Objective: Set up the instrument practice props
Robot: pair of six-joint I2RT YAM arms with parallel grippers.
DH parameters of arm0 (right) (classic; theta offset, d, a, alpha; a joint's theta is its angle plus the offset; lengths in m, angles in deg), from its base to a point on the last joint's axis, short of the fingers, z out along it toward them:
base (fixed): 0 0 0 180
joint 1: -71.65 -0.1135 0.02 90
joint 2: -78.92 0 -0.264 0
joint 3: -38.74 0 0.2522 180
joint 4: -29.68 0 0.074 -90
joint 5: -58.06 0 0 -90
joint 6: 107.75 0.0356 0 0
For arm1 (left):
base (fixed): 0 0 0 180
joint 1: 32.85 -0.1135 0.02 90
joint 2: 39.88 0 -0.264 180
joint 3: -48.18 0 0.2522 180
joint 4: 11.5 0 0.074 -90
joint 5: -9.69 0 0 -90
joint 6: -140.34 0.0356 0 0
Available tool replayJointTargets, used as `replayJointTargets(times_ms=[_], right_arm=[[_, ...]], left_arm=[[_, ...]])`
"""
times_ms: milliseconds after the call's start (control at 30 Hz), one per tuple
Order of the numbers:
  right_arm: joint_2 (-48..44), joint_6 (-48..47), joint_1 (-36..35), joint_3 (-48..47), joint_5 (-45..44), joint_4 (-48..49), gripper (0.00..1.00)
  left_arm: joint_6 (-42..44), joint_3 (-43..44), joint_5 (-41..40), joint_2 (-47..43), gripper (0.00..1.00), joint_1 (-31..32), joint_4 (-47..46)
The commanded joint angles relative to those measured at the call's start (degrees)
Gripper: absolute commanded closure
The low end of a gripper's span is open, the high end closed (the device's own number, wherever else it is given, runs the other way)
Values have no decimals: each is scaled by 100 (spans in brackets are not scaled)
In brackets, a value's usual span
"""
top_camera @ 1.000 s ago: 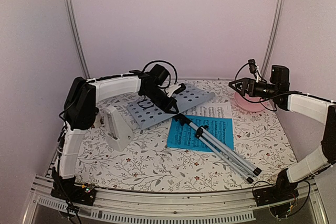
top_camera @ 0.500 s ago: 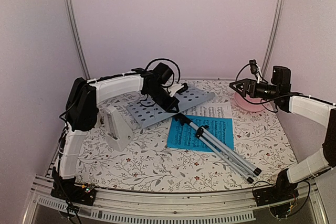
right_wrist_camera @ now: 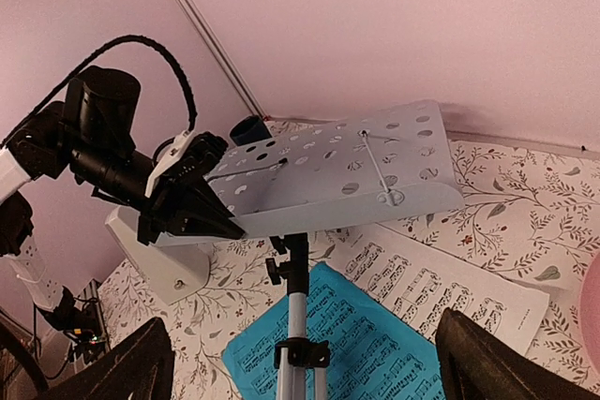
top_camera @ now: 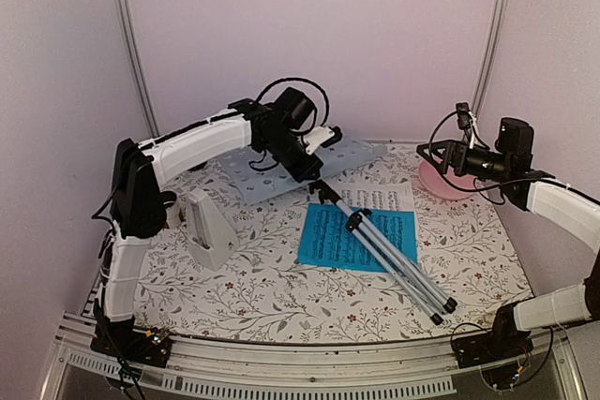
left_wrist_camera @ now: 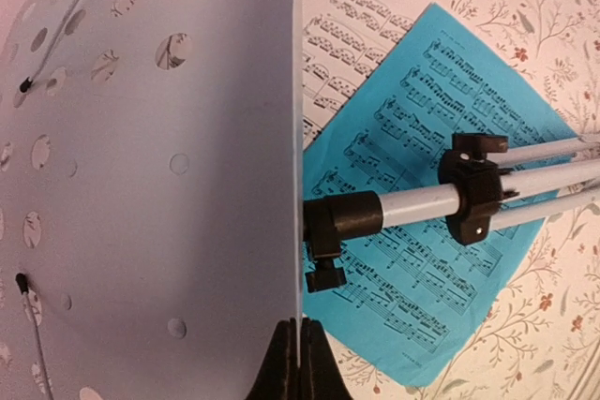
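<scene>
The pale grey-blue perforated music stand (top_camera: 253,173) is tilted, its panel raised off the table and its silver tripod (top_camera: 394,259) lying across the bright blue music sheet (top_camera: 328,236). The white music sheet (top_camera: 389,196) lies partly under the blue one. My left gripper (top_camera: 306,168) is shut on the panel's edge (left_wrist_camera: 298,344), beside the tripod's top clamp (left_wrist_camera: 328,231). The white pyramid-shaped metronome (top_camera: 208,227) stands at the left. My right gripper (top_camera: 436,152) is open and empty, hovering at the right and facing the stand (right_wrist_camera: 328,170).
A pink round plate (top_camera: 445,185) lies at the back right under my right gripper. A dark blue cup (right_wrist_camera: 248,128) stands behind the stand's panel. Walls close the table at the back and both sides.
My left gripper has lifted the stand's panel up and back, and the tripod legs have swung left across the blue sheet. My right gripper has drifted slightly right.
</scene>
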Motion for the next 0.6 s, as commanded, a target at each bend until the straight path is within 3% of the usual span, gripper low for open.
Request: replayJointTargets(times_ms=[0,133,267,567], right_arm=[[-377,92,1,78,-41,66,1],[-616,68,1,134,-26,27,1],[-920,48,1,329,68,137,1],[-1791,327,-16,1480,271,1462,3]], left_arm=[[718,644,-514,-1241,100,275,-1146],[1505,301,-1148,-1925,100,680,-1774],[2615,-524,-1889,-2661,100,1191,-3006],[3797,-883,-2144,-3266,100,1807,-3973]])
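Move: The left hand already pinches the music stand's desk by its near edge. The stand's neck joint lies about 4 cm right, 2 cm ahead and 3 cm below; the folded leg tips are some 30 cm right and 30 cm back. The blue sheet is about 11 cm right and 9 cm back, on the table. From the right hand, the neck joint is roughly 19 cm left, 6 cm ahead and 13 cm lower. Still pinching the desk's edge, the left hand lifts about 25 cm, drawing back, fingers tipping outward; right draws back. ##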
